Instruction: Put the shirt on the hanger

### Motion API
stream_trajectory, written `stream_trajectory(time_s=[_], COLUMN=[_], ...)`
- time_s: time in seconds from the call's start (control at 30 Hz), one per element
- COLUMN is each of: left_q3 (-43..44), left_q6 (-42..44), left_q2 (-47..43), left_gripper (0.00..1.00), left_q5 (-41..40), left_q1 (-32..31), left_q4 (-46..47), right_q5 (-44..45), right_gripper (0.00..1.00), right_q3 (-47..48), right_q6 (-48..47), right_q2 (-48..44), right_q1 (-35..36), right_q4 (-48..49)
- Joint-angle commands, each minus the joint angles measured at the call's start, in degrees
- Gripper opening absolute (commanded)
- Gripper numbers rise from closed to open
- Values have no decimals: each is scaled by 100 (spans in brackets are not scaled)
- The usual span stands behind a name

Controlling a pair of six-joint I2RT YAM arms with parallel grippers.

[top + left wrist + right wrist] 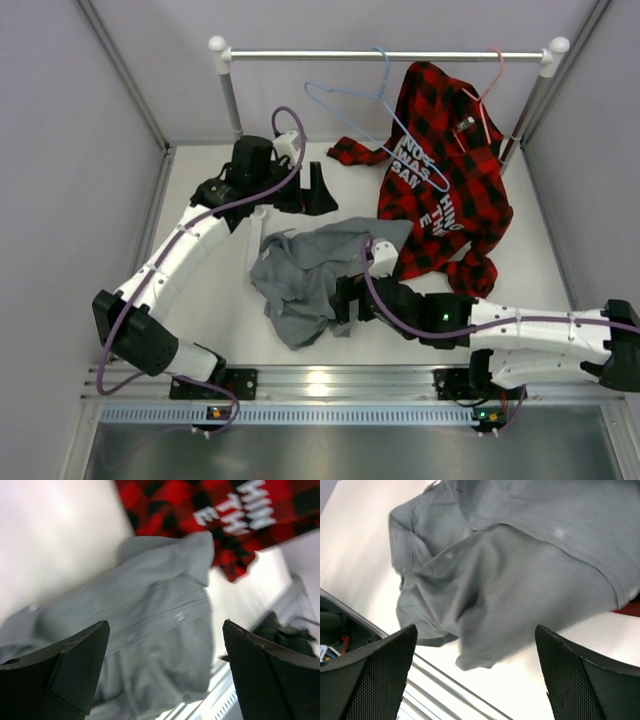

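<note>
The grey shirt (pixel 305 272) lies crumpled on the white table, near the middle. The light-blue hanger (pixel 383 88) hangs by its hook from the rail at the back and leans against the plaid shirt. My left gripper (pixel 318 190) is open and empty, just behind the grey shirt. Its wrist view shows the shirt (pixel 150 605) below, between the spread fingers (pixel 65 670). My right gripper (pixel 345 300) is open and empty at the shirt's near right edge. Its wrist view shows the shirt (pixel 520 570)'s grey folds, ahead of the gripper (pixel 477 680).
A red-and-black plaid shirt (pixel 440 170) with white lettering hangs on a pink hanger (pixel 487 95) from the rail (pixel 300 56) and drapes onto the table. It also shows in the left wrist view (pixel 225 510). Grey walls enclose the table; a metal rail runs along the near edge (pixel 320 382).
</note>
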Motion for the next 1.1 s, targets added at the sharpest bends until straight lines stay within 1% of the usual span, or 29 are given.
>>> stream_trajectory(time_s=[0.0, 0.03, 0.07, 0.1, 0.13, 0.17, 0.2, 0.23, 0.27, 0.3, 0.33, 0.37, 0.4, 0.43, 0.47, 0.5, 0.53, 0.57, 0.6, 0.63, 0.67, 0.7, 0.77, 0.8, 0.87, 0.93, 1.0, 1.03, 1.07], left_q3=[-178, -240, -466, -643, -871, -1125, -1693, -1978, -2224, -2627, -2787, -2946, -3078, -3270, -3351, -3421, -3518, -3553, -3571, -3580, -3571, -3545, -3449, -3431, -3404, -3439, -3544, -3588, -3624], left_q6=[-252, -358, -733, -972, -1201, -1455, -1902, -2106, -2456, -2651, -2827, -2959, -2978, -2987, -2970, -2970, -2952, -2882, -2829, -2803, -2689, -2636, -2504, -2469, -2381, -2363, -2363, -2389, -2459], left_q2=[-661, -810, -1212, -1451, -1715, -2257, -2541, -2822, -3347, -3596, -3824, -4053, -4464, -4651, -4809, -5081, -5188, -5285, -5416, -5470, -5505, -5566, -5619, -5637, -5646, -5637, -5602, -5585, -5567], left_gripper=[98, 98, 98, 98, 98, 98, 98, 98, 97, 96, 95, 95, 94, 94, 94, 94, 94, 94, 94, 94, 94, 94, 94, 94, 94, 94, 94, 94, 94], left_q5=[-1631, -2081, -2608, -3666, -4060, -4385, -4676, -5149, -5362, -5564, -5941, -6023, -6067, -6085, -6042, -5989, -5927, -5796, -5760, -5751, -5742, -5742, -5707, -5594, -5427, -5067, -4725, -4636, -4557], left_q1=[46, 37, 46, 46, 46, 46, 37, 46, 46, 46, 37, 37, 37, 46, 37, 37, 46, 37, 46, 37, 37, 46, 46, 37, 46, 46, 37, 46, 46], left_q4=[311, 311, 311, 320, 311, 311, 285, 232, 145, -187, -399, -566, -672, -882, -980, -1068, -1252, -1323, -1402, -1577, -1666, -1736, -1938, -1974, -2036, -2027, -2027, -2027, -2018], right_q5=[271, 254, 167, 44, -79, -394, -553, -694, -965, -1055, -1143, -1535, -1835, -2134, -2650, -2917, -3163, -3548, -3630, -3657, -3658, -3692, -3745, -3789, -3894, -3904, -4000, -4000, -3922], right_gripper=[97, 97, 97, 97, 97, 97, 97, 98, 98, 98, 98, 97, 97, 96, 95, 94, 94, 93, 93, 92, 91, 87, 84, 84, 84, 83, 72, 64, 51], right_q3=[135, 179, 223, 319, 407, 512, 809, 1012, 1205, 1634, 1864, 2084, 2565, 2831, 3390, 3692, 4034, 4385, 5181, 5572, 5897, 6449, 6961, 7051, 7244, 7342, 7456, 7483, 7474], right_q6=[93, -195, -407, -705, -1334, -1654, -1944, -2399, -2587, -2763, -3043, -3141, -3238, -3456, -3580, -3730, -4114, -4231, -4450, -4539, -4601, -4697, -4759, -4812, -4908, -5023, -5128, -5146, -5155], right_q2=[-704, -802, -899, -987, -970, -892, -613, -427, -190, 299, 557, 838, 1406, 1690, 2024, 2706, 3069, 3456, 4234, 4598, 4959, 5537, 5989, 6339, 6578, 6878, 7089, 7133, 7151], right_q1=[89, 90, 81, 81, 72, 63, 46, -41, -129, -217, -479, -656, -849, -1234, -1412, -1535, -1763, -1878, -2001, -2063, -2116, -2221, -2309, -2388, -2433, -2477, -2486, -2486, -2486], right_q4=[-975, -1029, -994, -898, -828, -757, -661, -651, -660, -669, -643, -651, -651, -634, -651, -686, -869, -1045, -1247, -1632, -1775, -1881, -2065, -2092, -2093, -2093, -2075, -2049, -2005])
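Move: Some 20 cm ahead of the open right hand, 15 cm to its left and 14 cm below lies the grey shirt's collar end. The rack's left foot stands just past that end, about 27 cm ahead of the hand and 18 cm left, at table height; the plaid shirt hangs roughly 24 cm ahead and 17 cm right. From the left hand the collar end is about 3 cm ahead, 13 cm left and 24 cm down. Arching up some 8 cm, the right hand swings about 20 cm forward and 15 cm left over the grey shirt, then sinks roughly 20 cm onto the collar end, tipping its fingers steeply down and closing them about a fold there. The still-open left hand clears out left and back, turning about 55 degrees counter-clockwise. ##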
